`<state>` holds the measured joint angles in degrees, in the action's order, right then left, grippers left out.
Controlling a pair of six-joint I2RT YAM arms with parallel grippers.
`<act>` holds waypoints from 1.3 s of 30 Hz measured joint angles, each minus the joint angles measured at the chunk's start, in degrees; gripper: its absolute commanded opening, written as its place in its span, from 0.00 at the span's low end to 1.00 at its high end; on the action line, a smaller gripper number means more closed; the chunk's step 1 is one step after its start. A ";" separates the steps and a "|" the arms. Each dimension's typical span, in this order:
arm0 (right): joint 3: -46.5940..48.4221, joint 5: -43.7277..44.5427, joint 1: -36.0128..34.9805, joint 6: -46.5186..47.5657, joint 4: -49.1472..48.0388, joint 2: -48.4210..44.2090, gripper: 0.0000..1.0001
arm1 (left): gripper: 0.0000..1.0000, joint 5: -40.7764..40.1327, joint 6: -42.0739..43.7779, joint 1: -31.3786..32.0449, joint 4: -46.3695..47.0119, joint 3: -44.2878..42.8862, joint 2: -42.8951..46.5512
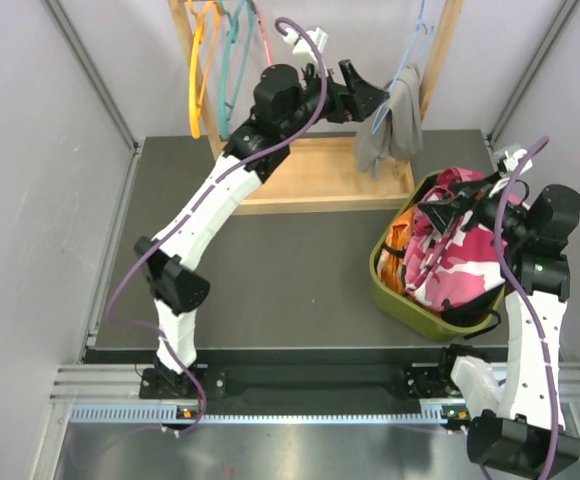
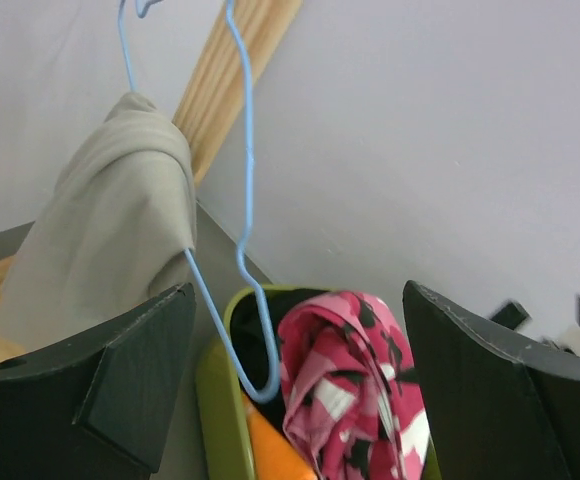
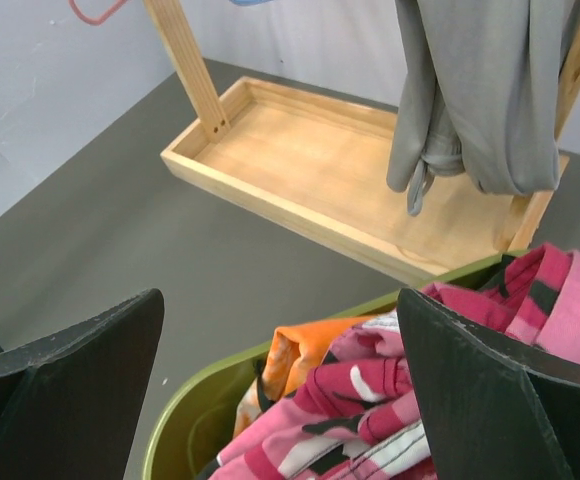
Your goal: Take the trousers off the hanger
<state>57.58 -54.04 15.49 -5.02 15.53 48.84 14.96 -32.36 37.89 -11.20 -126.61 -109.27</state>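
Light grey trousers hang folded over a blue wire hanger on the wooden rack. In the left wrist view they are the grey trousers at the left, with the blue hanger running down between my fingers. My left gripper is open just left of them, holding nothing. The pink camouflage trousers, orange trousers and some black cloth lie in the green bin. My right gripper hovers open over that pile, empty.
The wooden rack has a tray base and uprights. Empty yellow, teal and pink hangers hang at its left end. Grey walls close both sides of the dark table.
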 measured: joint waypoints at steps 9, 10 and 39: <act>-3.21 1.92 0.00 0.04 0.90 -4.02 1.00 | 0.82 -1.75 -7.41 0.11 5.95 -10.97 -16.28; -3.61 2.10 0.00 0.07 1.01 -4.37 1.00 | 0.79 -1.88 -8.00 0.17 6.56 -11.30 -17.31; -4.72 4.02 0.00 1.57 3.13 -4.70 1.00 | 0.00 -10.23 10.43 2.34 5.46 -11.26 -13.22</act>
<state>52.86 -50.02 15.49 -3.44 18.65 44.14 4.73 -21.93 40.23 -5.74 -137.86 -122.50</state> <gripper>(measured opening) 0.996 0.058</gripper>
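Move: The blue hanger's near side, where the open left hand will pinch, lies about 7 cm ahead, 7 cm to the right and 6 cm below that hand. The grey trousers hang some 7 cm farther out than that spot; the rack's right post stands about 20 cm ahead and 14 cm right of the hand, and the green basket some 12 cm back, 23 cm right and far below. From the right hand, the hanger spot is about 19 cm ahead, 8 cm left and 8 cm higher. The left hand reaches forward, right and down, about 7 cm each way, to bring its open fingers around the near side of the blue hanger, then shuts them and pinches it beside the grey trousers. Keeping that pinch, it lifts about 4 cm while easing left by as much, its fingers tipping up some 15 degrees, as the empty right hand, still open, sinks a little over the basket. ##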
